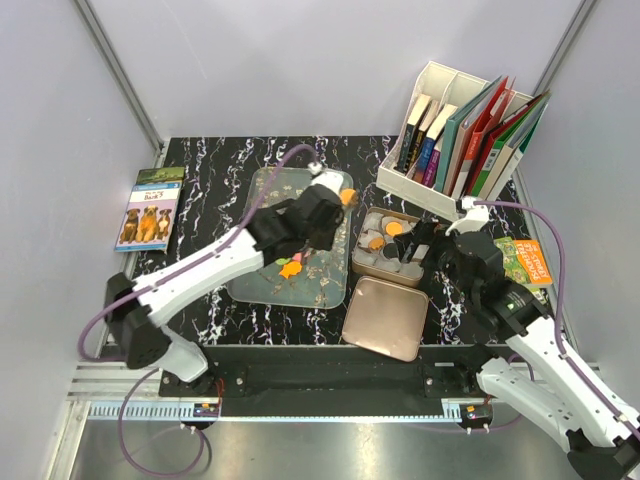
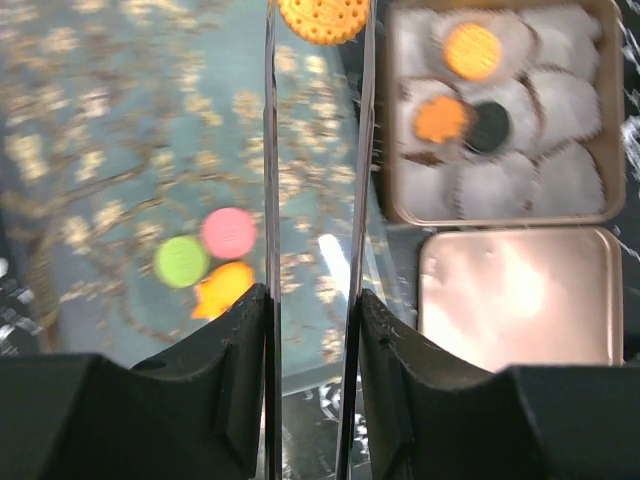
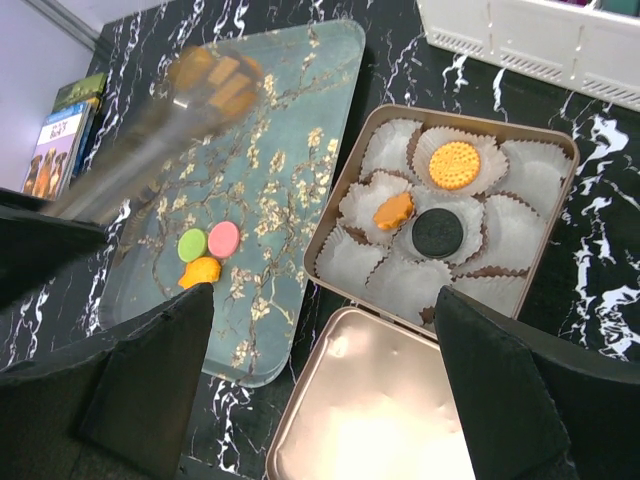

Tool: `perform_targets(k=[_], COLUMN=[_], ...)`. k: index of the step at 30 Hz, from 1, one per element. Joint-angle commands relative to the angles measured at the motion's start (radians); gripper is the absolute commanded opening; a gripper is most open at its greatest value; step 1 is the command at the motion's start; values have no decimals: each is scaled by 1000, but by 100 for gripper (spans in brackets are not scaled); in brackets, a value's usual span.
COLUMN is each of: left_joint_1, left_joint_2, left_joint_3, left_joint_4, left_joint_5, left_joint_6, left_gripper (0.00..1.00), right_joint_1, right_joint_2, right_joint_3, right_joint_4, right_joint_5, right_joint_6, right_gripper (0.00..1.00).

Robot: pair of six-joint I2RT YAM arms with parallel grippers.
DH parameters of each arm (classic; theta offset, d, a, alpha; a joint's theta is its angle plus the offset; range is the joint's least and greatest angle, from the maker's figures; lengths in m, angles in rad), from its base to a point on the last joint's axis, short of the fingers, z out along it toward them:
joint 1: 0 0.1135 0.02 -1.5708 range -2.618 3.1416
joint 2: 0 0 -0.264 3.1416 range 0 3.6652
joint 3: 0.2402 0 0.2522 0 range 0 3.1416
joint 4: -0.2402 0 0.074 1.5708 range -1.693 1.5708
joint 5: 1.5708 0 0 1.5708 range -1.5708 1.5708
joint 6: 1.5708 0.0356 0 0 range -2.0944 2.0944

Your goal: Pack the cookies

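Note:
My left gripper (image 2: 312, 300) is shut on a pair of thin tongs (image 2: 270, 150). The tong tips pinch a round orange cookie (image 2: 322, 18) above the far end of the blossom-patterned tray (image 1: 262, 200). Three cookies lie together on the tray: a green one (image 2: 181, 261), a pink one (image 2: 229, 232) and an orange one (image 2: 222, 288). The gold tin (image 3: 560, 150) holds white paper cups with a round orange cookie (image 3: 454, 165), a smaller orange one (image 3: 394, 211) and a black one (image 3: 438, 231). My right gripper (image 3: 325, 310) hangs open over the tin's right side.
A white rack of books (image 1: 460, 130) stands at the back right. A booklet with dogs on it (image 1: 150, 208) lies at the left table edge, and a green-and-orange booklet (image 1: 525, 260) lies right of the tin. Grey walls close in three sides.

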Motion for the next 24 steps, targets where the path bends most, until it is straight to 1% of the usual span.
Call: perform_targets(k=[1,5,10,13,18,24], left_joint_1=[-30,-36,-46,-56,-55,-59], left_joint_2=[110,228,319,362,391,397], left_joint_3=[124,218,278,318,324,316], left_joint_4=[75,86,92,90,72,83], left_joint_5=[79,130,165,159,112,158], left_joint_6=[46,49,57,60,54,54], left_gripper=[30,29,29,29,27,26], right_joint_1=[3,4,3,4,3,4], right_joint_2=[-32,-47,-63,-61,-66,-66], right_joint_3=[64,69,58,55,49,43], right_joint_4=[-1,-21,-32,-35,-41,-41], right_joint_5=[55,66,83,87,92,93], right_joint_6=[-25,-29,-34,-36,-42,-39], right_gripper=[100,100,100,100,100,100])
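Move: The left hand, already gripping tongs with a round orange cookie at their tips, is bound for the box's empty far-left liner, about 9 cm ahead, 14 cm right and 21 cm below. At that same depth, the placed round orange cookie lies some 7 cm ahead and 19 cm right, the flower cookie 3 cm ahead and 14 cm right, the black cookie 1 cm ahead and 17 cm right. From the right hand the liner is roughly 12 cm ahead, 3 cm left and 23 cm down. Rightward and sinking, the left hand carries the pinched cookie off the tray's far right edge towards the box's far-left liner, about 10 cm across and 6 cm down, quick at first, then easing into a short descent; the wrist turns some 10 degrees clockwise and tips slightly further down. The grip on the tongs stays unchanged. The right hand, open and empty, backs off about 2 cm up and to the right. ##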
